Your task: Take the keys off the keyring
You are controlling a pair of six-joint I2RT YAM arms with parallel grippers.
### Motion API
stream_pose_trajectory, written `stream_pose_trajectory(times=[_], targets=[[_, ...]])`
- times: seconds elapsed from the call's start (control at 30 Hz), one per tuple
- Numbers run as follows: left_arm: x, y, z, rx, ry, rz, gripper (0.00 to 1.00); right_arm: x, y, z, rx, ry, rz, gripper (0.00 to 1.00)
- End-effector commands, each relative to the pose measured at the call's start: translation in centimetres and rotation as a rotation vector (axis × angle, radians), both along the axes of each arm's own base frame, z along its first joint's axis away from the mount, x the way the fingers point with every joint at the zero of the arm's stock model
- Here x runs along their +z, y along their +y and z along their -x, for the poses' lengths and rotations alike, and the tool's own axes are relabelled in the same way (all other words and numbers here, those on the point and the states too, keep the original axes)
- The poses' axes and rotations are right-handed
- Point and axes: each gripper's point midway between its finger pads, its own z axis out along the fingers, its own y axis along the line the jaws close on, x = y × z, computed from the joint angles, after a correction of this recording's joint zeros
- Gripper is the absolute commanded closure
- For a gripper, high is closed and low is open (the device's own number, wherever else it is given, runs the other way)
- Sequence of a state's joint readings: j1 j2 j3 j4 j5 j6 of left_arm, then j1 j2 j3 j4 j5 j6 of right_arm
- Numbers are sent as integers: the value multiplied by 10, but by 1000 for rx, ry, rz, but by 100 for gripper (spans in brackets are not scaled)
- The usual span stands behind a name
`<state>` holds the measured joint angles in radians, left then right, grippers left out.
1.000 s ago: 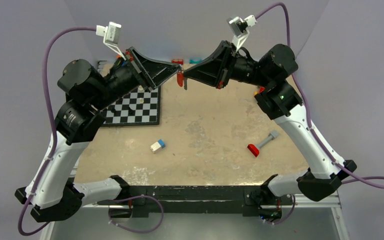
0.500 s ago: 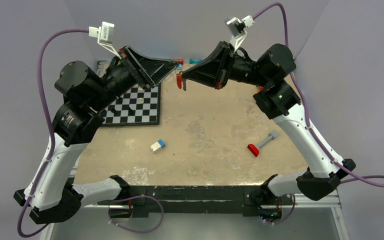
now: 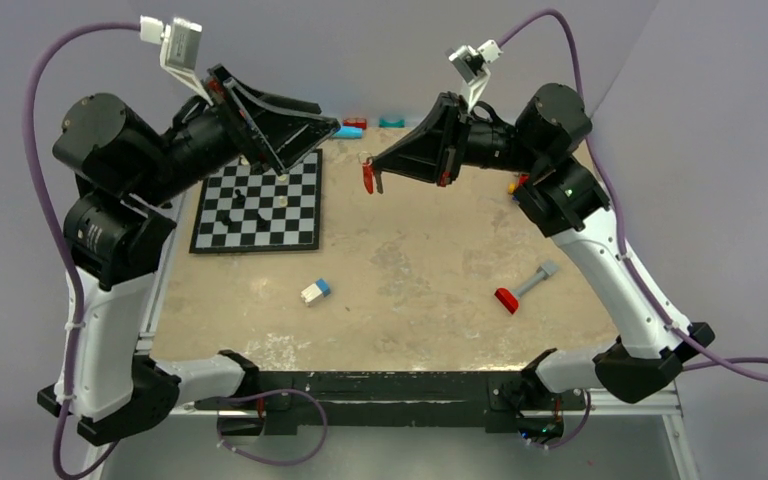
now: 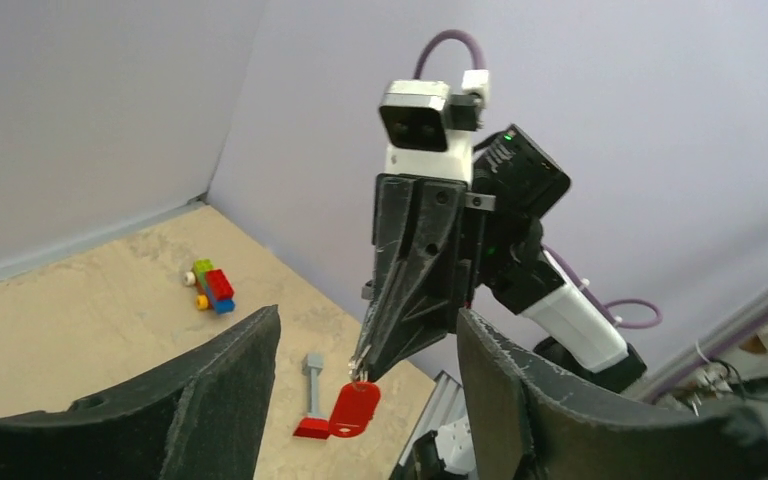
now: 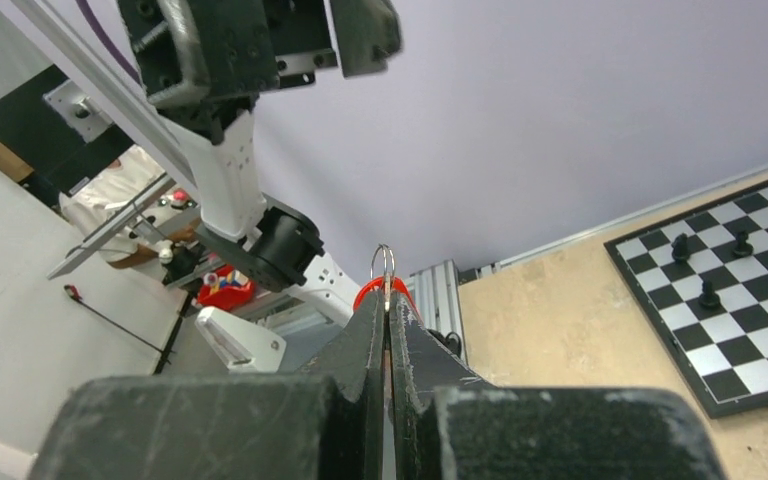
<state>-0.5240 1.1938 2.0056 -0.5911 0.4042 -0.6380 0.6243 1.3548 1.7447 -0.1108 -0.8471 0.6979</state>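
Note:
My right gripper [image 3: 376,161] is shut on a thin metal keyring [image 5: 385,262], held high over the far middle of the table. A flat red key tag [image 3: 368,178] hangs from the ring; the left wrist view shows the tag [image 4: 353,410] under the keyring [image 4: 361,368]. Whether a key also hangs there I cannot tell. My left gripper [image 3: 316,126] stands open over the chessboard's far corner, a short way left of the ring and apart from it. Nothing is between its fingers [image 4: 222,392].
A chessboard [image 3: 258,205] with a few pieces lies at the back left. A white and blue brick [image 3: 315,291] and a grey and red piece [image 3: 523,287] lie mid-table. Small coloured blocks [image 3: 348,131] sit along the far edge. A toy brick car [image 4: 210,285] is at the right.
My left gripper went from shut at the keyring to open and drew back to the left and up. The right gripper stayed shut on the ring, sinking slightly.

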Motion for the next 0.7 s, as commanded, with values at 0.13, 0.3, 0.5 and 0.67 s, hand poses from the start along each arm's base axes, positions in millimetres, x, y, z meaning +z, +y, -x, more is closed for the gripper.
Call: stream_pose_trajectory(times=[0.13,0.3,0.5,0.67], targets=[[-7,-33,30,-415,0,-122,45,9,-19,27,76,-86,34,100],[-20,-41,25,-465,43,-140,43,7,-21,33,108,-85,63,100],[-32,-44,22,-488,81,-153,45,4,-22,35,113,-77,75,100],[-37,-45,27,-516,96,-156,53,2,-21,34,114,-75,74,100]])
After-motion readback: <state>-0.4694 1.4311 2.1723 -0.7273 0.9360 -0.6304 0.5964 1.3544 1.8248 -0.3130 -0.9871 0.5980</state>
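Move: The keyring sits in the right hand's closed fingertips, its loop about 1 cm left of and 1 cm above that hand's point, with no fore-aft offset. From the empty, open left hand the keyring is some 5 cm to the right, 3 cm ahead and 6 cm below. The red tag hangs about 3 cm under the loop, and the grey key hangs beside it, some 2 cm farther right. Rightward and then down, after a brief lift of about 1 cm, the left hand comes in on the keyring, some 5 cm across and 4 cm down. It swings some 25 degrees clockwise and its open fingers narrow partway without shutting. The right hand keeps its pinch on the ring, easing about 2 cm back and slightly right and down. ##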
